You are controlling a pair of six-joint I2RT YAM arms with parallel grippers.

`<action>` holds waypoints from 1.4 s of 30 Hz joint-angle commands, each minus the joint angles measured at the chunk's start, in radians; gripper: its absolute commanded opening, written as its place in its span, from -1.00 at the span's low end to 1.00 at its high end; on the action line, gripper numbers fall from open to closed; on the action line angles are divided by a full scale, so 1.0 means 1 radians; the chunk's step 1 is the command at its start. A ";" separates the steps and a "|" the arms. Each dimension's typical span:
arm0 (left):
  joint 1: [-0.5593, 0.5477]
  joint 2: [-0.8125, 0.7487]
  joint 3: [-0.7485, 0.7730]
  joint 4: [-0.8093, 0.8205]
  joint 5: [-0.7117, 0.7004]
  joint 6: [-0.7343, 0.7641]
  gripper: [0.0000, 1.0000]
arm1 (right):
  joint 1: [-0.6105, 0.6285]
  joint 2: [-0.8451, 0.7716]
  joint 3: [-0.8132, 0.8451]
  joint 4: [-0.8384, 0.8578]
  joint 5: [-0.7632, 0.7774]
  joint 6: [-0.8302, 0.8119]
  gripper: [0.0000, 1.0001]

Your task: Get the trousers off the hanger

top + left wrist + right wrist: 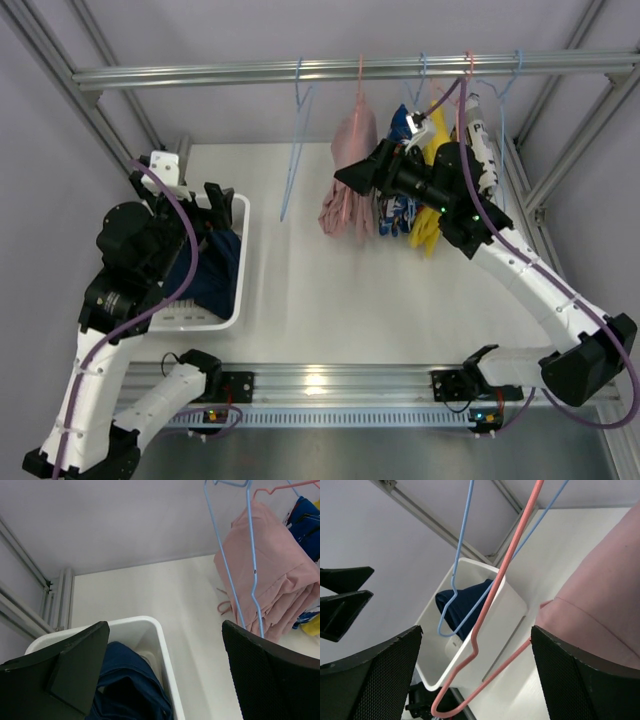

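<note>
The pale pink trousers (350, 185) hang folded over a pink hanger (361, 75) on the rail; they also show in the left wrist view (270, 575) and the right wrist view (600, 605). The navy trousers (215, 265) lie in the white basket (240, 300), also seen in the left wrist view (130, 685) and in the right wrist view (465, 605). My right gripper (350, 178) is open right beside the pink trousers, with the pink hanger's end (485, 650) between its fingers. My left gripper (225, 205) is open and empty above the basket.
An empty blue hanger (297, 140) hangs left of the pink one. A blue patterned garment (400, 205) and a yellow garment (428, 215) hang to the right, with more hangers. Metal frame posts (565, 150) stand on both sides.
</note>
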 commanded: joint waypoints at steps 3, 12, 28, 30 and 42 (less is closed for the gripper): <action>0.025 0.016 0.031 -0.014 0.095 -0.091 0.98 | -0.024 0.067 0.059 0.202 -0.097 0.156 0.70; 0.032 0.039 0.043 -0.005 0.123 -0.116 0.98 | -0.050 0.150 0.062 0.337 -0.120 0.285 0.11; 0.040 0.050 0.017 0.016 0.128 -0.145 0.98 | -0.087 0.187 0.079 0.441 -0.171 0.355 -0.90; 0.040 0.049 0.014 0.018 0.134 -0.148 0.98 | -0.088 0.182 0.085 0.445 -0.175 0.360 -1.00; 0.040 0.047 0.000 0.061 0.145 -0.113 0.98 | -0.096 0.115 0.147 0.509 -0.249 0.332 -1.00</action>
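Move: The near end of the pink hanger is already between the right hand's open fingers, about 4 cm ahead of the point where they close, 2 cm to its left and at its height. The pink trousers hang some 11 cm ahead, 1 cm right and a little lower; the empty blue hanger is about 8 cm ahead and 10 cm left, the blue patterned trousers 10 cm ahead and 9 cm right. From the left hand the pink hanger's near end is roughly 7 cm ahead and 25 cm right. The right hand pushes about 5 cm forward and slightly left onto the near end of the pink hanger, rolling nearly 20 degrees so its left side rises, while its wide-open fingers shut and pinch the side wire, before it lifts about 2 cm with the grip kept. Meanwhile the left hand, open and empty over the basket, eases a couple of centimetres right and slightly down, towards the hanging trousers. ##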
